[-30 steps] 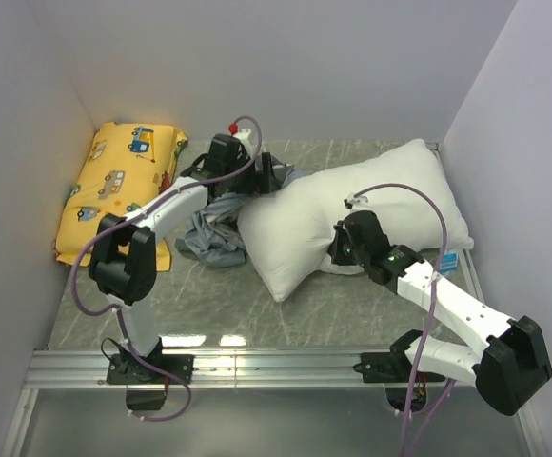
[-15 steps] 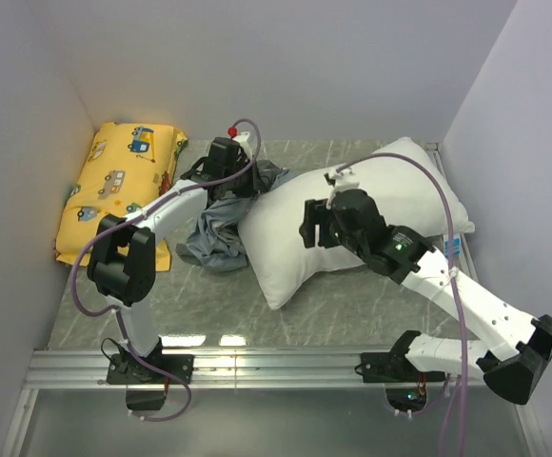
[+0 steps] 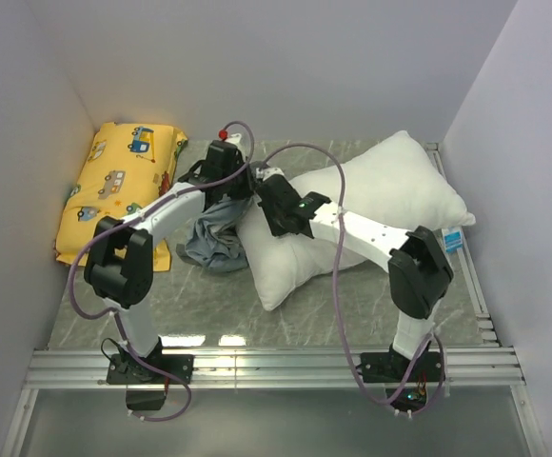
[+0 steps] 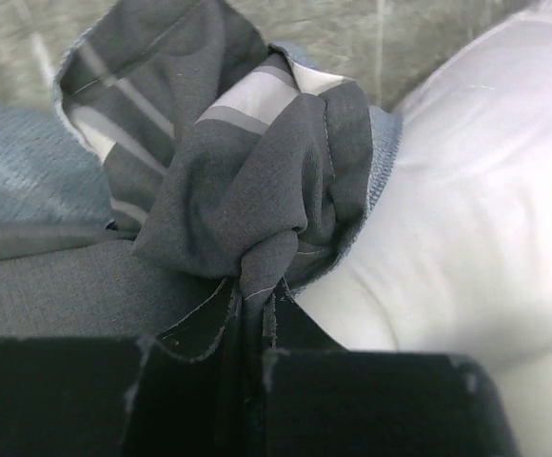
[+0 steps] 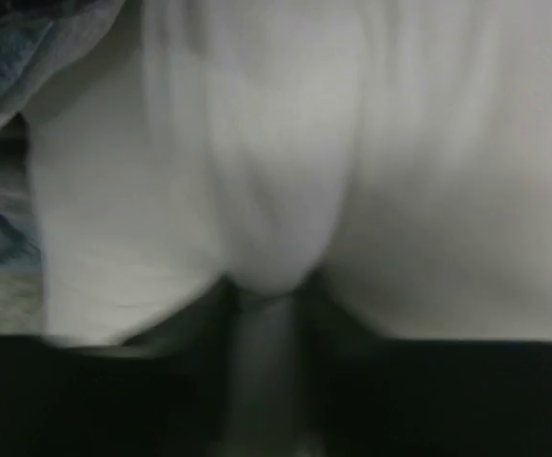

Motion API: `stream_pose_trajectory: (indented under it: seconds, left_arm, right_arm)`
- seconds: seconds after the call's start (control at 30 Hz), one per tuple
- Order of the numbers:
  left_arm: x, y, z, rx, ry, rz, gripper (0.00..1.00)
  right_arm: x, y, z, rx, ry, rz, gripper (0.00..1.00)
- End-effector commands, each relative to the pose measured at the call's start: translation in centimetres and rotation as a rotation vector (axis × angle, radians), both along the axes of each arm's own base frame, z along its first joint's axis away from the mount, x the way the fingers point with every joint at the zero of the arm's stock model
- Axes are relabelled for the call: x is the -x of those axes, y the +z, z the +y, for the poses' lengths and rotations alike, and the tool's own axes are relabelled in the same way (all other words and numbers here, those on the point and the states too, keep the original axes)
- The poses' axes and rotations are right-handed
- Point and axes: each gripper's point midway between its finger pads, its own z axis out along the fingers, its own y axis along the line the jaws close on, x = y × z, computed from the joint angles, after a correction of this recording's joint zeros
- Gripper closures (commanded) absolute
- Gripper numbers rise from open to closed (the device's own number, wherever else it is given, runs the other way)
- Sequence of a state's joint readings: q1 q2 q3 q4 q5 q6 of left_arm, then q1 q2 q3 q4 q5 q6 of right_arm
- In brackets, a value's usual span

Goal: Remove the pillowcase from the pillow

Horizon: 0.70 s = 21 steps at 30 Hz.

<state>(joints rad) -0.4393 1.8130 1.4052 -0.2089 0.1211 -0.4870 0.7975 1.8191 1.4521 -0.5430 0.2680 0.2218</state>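
The grey-blue striped pillowcase point(image 3: 214, 238) lies crumpled on the table, left of the white pillow point(image 3: 371, 200) and touching its left end. My left gripper point(image 3: 236, 187) is shut on a bunched fold of it; in the left wrist view the fabric point(image 4: 247, 162) rises from the closed jaws of that gripper point(image 4: 252, 300), and the pillow point(image 4: 476, 190) bulges to the right. My right gripper point(image 3: 270, 196) is at the pillow's left end. In the blurred right wrist view a fold of the pillow point(image 5: 305, 143) sits pinched in this gripper point(image 5: 266, 290), with pillowcase point(image 5: 29, 48) at top left.
A yellow vehicle-print cushion point(image 3: 119, 186) lies against the left wall. A blue-white tag point(image 3: 450, 241) shows at the pillow's right edge. Walls close in the table point(image 3: 200, 295) on three sides, and a metal rail point(image 3: 276, 367) runs along the front.
My right arm let go at the pillow's near side, swung left across it and now grips its left end. My left gripper closed on the pillowcase fold.
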Motion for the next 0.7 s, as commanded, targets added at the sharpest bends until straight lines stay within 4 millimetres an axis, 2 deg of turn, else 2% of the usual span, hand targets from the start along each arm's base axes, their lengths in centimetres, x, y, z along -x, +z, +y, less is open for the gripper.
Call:
stream_pose_trajectory:
  seconds: [0.0,0.1,0.13,0.17,0.2,0.23,0.27,0.33,0.37,0.43,0.47,0.53,0.57,0.63,0.67]
  left_arm:
    - [-1.1,3.4,3.3,0.037,0.140,-0.062,1.00]
    - [-2.0,5.1,6.3,0.054,0.224,-0.096,1.00]
    - [-2.4,6.0,8.0,0.059,0.266,-0.114,1.00]
    - [-2.6,6.4,9.1,0.066,0.303,-0.120,1.00]
    - [-2.7,6.5,10.3,0.074,0.332,-0.120,1.00]
    - [-3.2,7.8,12.7,0.094,0.387,-0.150,1.00]
    - [-3.3,8.1,13.9,0.114,0.423,-0.155,1.00]
    - [-3.5,9.1,16.5,0.126,0.483,-0.175,1.00]
    - [-3.5,9.2,17.1,0.125,0.495,-0.171,1.00]
    - [-3.5,9.6,17.8,0.123,0.508,-0.177,1.00]
    - [-3.4,9.4,18.3,0.105,0.531,-0.178,1.00]
    - [-3.1,8.5,18.7,0.092,0.555,-0.163,1.00]
    - [-2.9,8.0,19.0,0.088,0.574,-0.154,1.00]
    - [-2.4,6.6,19.5,0.079,0.603,-0.126,1.00]
    - [-2.0,5.7,19.5,0.079,0.606,-0.114,1.00]
  right_arm:
    - [1.7,-2.2,-3.6,0.077,-0.065,0.084,1.00]
    - [1.4,-0.9,-5.5,0.036,-0.109,0.063,1.00]
    - [0.9,-0.4,-6.6,0.024,-0.142,0.056,1.00]
    - [0.7,1.4,-7.3,-0.016,-0.162,0.023,1.00]
    - [1.0,1.6,-7.8,-0.042,-0.162,0.034,1.00]
    - [1.0,2.3,-8.3,-0.075,-0.172,0.027,1.00]
    - [0.5,4.3,-9.8,-0.129,-0.206,-0.013,1.00]
    - [0.7,5.5,-10.7,-0.197,-0.224,-0.024,1.00]
    - [0.5,7.4,-11.6,-0.246,-0.243,-0.065,1.00]
    - [0.4,9.4,-11.8,-0.313,-0.256,-0.100,1.00]
    - [0.3,11.1,-12.3,-0.345,-0.268,-0.140,1.00]
    - [-0.2,14.0,-12.6,-0.399,-0.287,-0.197,1.00]
    - [-0.9,16.4,-13.1,-0.433,-0.300,-0.244,1.00]
    - [-1.5,18.7,-13.3,-0.478,-0.302,-0.271,1.00]
    - [-2.2,20.9,-13.5,-0.508,-0.303,-0.303,1.00]
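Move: The left gripper already holds a bunch of pillowcase; the yellow pillow's middle is about 32 cm to its left, 2 cm back and 8 cm lower, and the white pillow's middle some 26 cm right and 7 cm back. From the right gripper, half open at the white pillow's left end, that pillow's middle lies about 20 cm right, 3 cm ahead and a little lower; the loose pillowcase heap is some 12 cm left and 2 cm back. Shut the right gripper on the fold of white pillow and pull it about 14 cm right while lifting it nearly as far, its left side tipping up. Keep the left grip on the pillowcase and sweep it some 19 cm left towards the yellow pillow, rising about 6 cm and turning roughly 30 degrees counter-clockwise, so the two hands draw apart. ##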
